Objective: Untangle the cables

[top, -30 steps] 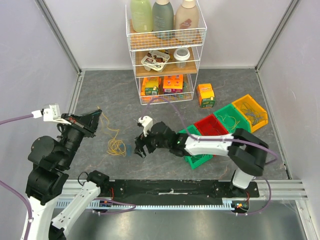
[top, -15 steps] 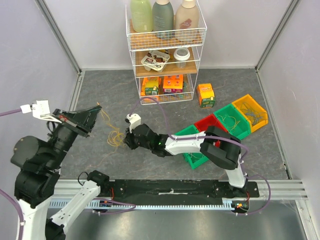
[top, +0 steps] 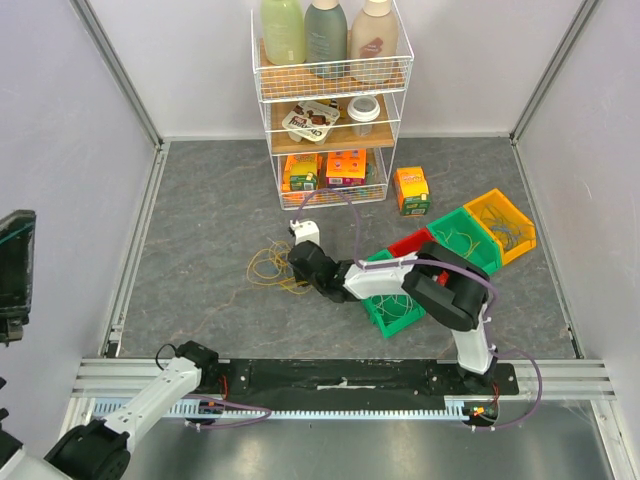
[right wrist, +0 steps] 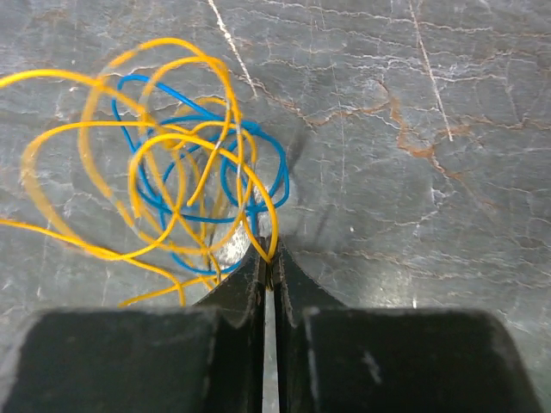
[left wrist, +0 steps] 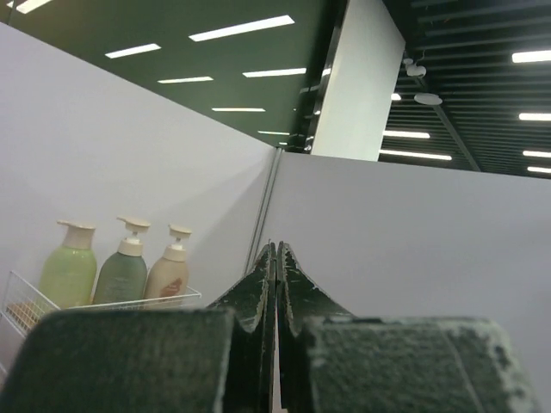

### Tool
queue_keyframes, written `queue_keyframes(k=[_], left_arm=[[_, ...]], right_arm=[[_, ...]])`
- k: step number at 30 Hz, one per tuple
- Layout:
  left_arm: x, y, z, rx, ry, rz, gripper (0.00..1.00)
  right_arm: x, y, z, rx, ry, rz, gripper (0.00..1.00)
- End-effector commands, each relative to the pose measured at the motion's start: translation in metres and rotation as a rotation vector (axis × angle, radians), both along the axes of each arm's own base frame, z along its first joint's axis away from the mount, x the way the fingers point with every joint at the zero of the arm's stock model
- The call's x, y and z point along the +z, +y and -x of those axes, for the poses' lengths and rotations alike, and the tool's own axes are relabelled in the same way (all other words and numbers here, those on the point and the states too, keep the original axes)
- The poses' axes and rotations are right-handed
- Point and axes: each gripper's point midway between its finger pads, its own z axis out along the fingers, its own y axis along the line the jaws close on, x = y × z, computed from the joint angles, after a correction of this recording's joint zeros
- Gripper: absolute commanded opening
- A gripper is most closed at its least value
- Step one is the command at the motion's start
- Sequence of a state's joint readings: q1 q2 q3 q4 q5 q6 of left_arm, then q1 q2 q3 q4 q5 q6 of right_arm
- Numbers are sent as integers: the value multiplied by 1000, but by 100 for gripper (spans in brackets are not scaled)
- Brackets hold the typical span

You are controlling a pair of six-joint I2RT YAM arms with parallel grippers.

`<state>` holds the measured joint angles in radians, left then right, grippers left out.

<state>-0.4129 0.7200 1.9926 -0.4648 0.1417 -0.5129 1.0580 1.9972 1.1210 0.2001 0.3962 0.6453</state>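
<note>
The cables lie as one small tangle on the grey table. Yellow cable (right wrist: 103, 172) loops wind through a blue cable (right wrist: 258, 185), and the tangle (top: 268, 268) shows in the top view left of centre. My right gripper (right wrist: 271, 258) is low over the table and shut on a strand of yellow cable at its tips. From above, the right gripper (top: 293, 270) sits at the tangle's right edge. My left gripper (left wrist: 275, 251) is shut with nothing in it, raised high and pointing at the enclosure walls. A dark part of the left arm (top: 14, 262) shows at the top view's left edge.
A wire shelf rack (top: 330, 110) with bottles, tubs and boxes stands at the back centre. An orange box (top: 411, 189) sits to its right. Green (top: 395, 310), red (top: 421, 250), green (top: 465, 236) and yellow (top: 500, 224) bins line up on the right, some holding wires.
My right gripper has shut on the yellow cable and drawn the tangle to the right. The left arm has lifted up and away from the table, out of most of the top view.
</note>
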Motion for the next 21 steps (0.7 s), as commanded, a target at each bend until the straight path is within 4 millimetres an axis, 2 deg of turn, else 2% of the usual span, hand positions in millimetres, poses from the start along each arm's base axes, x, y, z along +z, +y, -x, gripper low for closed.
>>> queue_keyframes(k=[1,2,3,5,6,8,11,14,17,21], left_arm=[[-62,-50,-92,-58,279,-122,6],[-87,-58,-109,-61,355,-149,10],[-128,-66,-134,-50,472,-184,16],[-195,-69,-165,-3,665,-201,35],[-229,-70,-175,14,749,-207,44],[-281,-77,-186,8,846,-262,53],[-346,-82,-194,8,965,-336,71],[-392,-85,-201,15,1054,-388,75],[-418,-96,-199,-49,1086,-452,75],[-453,-94,-197,-43,1122,-479,73]], right_arm=[[64,8,5,79,-84,-90,0],[74,5,5,86,-88,-112,0],[85,9,11,133,-73,-155,0],[99,9,16,194,-48,-214,0],[106,10,21,233,-38,-236,0],[118,11,27,289,-18,-268,0],[135,15,39,380,-9,-302,0],[155,15,47,431,-15,-330,0],[175,9,47,448,-19,-374,0],[192,4,52,496,-4,-423,0]])
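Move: The yellow cable's tangle lies on the table some 4 cm left of the right hand point, level with it fore and aft and about 1 cm lower; the right fingers are already shut on one strand. The blue cable is caught up in it, at the same spot. The green bin with the white cable stands about 21 cm to the right and 9 cm back. From the high-raised left hand, the yellow tangle is some 26 cm ahead, 10 cm right and 68 cm below. The yellow cable, still pinched in the right fingers, is drawn up off the table about 15 cm and a little back, the right wrist turning counter-clockwise with its left side rising. Meanwhile the left hand swoops down about 44 cm and forward 20, drifting right, towards the tangle; its fingers tip over from pointing up to pointing down and spread to roughly three-quarters open, touching nothing at the end. ##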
